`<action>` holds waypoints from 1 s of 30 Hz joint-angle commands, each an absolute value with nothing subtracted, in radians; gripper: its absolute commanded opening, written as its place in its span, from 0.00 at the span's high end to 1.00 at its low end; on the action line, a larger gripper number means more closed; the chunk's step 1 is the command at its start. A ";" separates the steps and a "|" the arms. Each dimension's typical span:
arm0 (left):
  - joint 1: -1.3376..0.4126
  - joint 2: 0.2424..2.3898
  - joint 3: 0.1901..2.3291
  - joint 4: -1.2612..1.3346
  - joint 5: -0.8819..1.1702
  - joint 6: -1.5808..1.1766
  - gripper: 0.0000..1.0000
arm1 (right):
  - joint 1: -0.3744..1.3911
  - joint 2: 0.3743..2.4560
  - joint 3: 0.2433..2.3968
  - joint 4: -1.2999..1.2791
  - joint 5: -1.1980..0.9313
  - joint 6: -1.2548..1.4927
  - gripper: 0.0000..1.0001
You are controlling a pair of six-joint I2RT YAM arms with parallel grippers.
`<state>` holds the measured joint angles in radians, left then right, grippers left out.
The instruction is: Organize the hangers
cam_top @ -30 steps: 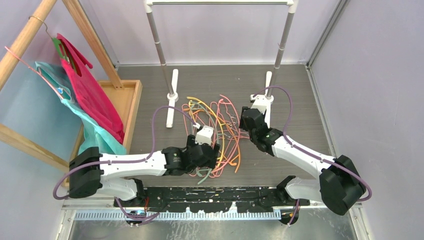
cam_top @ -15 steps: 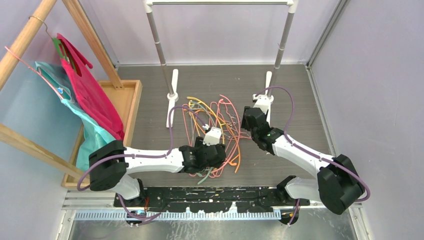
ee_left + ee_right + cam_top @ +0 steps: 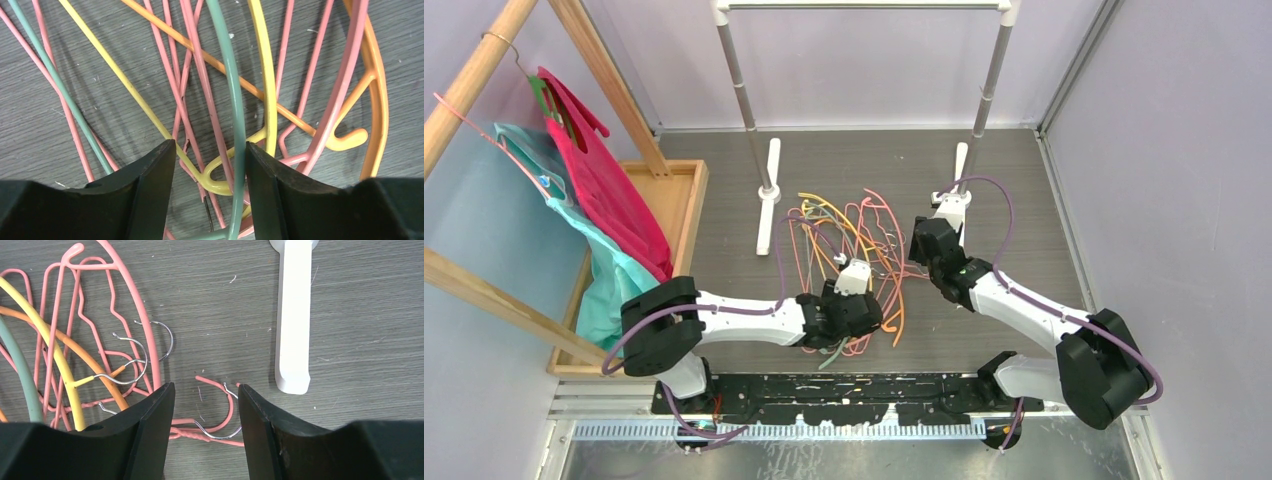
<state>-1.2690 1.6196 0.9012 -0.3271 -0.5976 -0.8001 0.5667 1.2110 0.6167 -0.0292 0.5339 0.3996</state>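
Note:
The hangers (image 3: 854, 240) lie in a tangled pile on the grey table, between the two arms. My left gripper (image 3: 864, 318) hangs low over the pile's near part. In the left wrist view the left gripper (image 3: 210, 150) is open. A grey-green hanger bar (image 3: 231, 90) runs between its fingers, close to the right one, beside a yellow loop (image 3: 220, 185) and thin pink wires. An orange hanger (image 3: 377, 100) lies to the right. My right gripper (image 3: 921, 245) stands at the pile's right edge. The right gripper (image 3: 206, 390) is open above a pink hook (image 3: 227, 405) and a metal hook (image 3: 220, 435).
A white clothes rack (image 3: 864, 8) stands behind the pile on two white feet (image 3: 767, 195) (image 3: 294, 315). A wooden tray (image 3: 686, 200) lies at the left. A wooden frame there carries magenta (image 3: 604, 190) and teal garments. Walls close in the back and right.
My left arm has moved lower over the near part of the pile and its jaws have narrowed around the grey-green bar. The right arm has hardly moved.

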 commanded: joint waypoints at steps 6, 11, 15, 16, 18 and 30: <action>-1.272 1.627 0.939 -0.318 -0.629 -0.811 0.69 | 0.558 1.194 0.615 0.027 0.536 0.411 0.44; -1.272 1.632 0.927 -0.306 -0.624 -0.812 0.86 | 0.558 1.190 0.613 0.027 0.538 0.411 0.44; -1.272 1.609 0.924 -0.316 -0.628 -0.790 1.00 | 0.558 1.180 0.608 0.027 0.544 0.411 0.45; -1.272 1.590 0.925 -0.323 -0.626 -0.780 1.00 | 0.558 1.177 0.607 0.027 0.545 0.411 0.45; -1.272 1.538 0.928 -0.338 -0.621 -0.750 1.00 | 0.557 1.172 0.605 0.027 0.549 0.411 0.45; -1.257 1.174 0.943 -0.332 -0.617 -0.564 1.00 | 0.554 1.166 0.594 0.032 0.562 0.418 0.45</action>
<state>-1.2697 1.2354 0.9169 -0.3630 -0.5789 -0.6453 0.5602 1.2015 0.5941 -0.0223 0.5312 0.3996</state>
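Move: The teal hanger's near tube already runs between the left fingers, barely 1 cm to that hand's right and about 1 cm below it. From that hand, a thick pink tube lies level, some 5 cm right and 2 cm down; the orange hanger's near bend about 9 cm right, 3 cm back and 3 cm down. From the idle right hand, the teal tube is around 15 cm left, 11 cm back and 8 cm below. The left hand pinches the teal hanger, then lifts about 13 cm straight up, tilting some 15 degrees. ##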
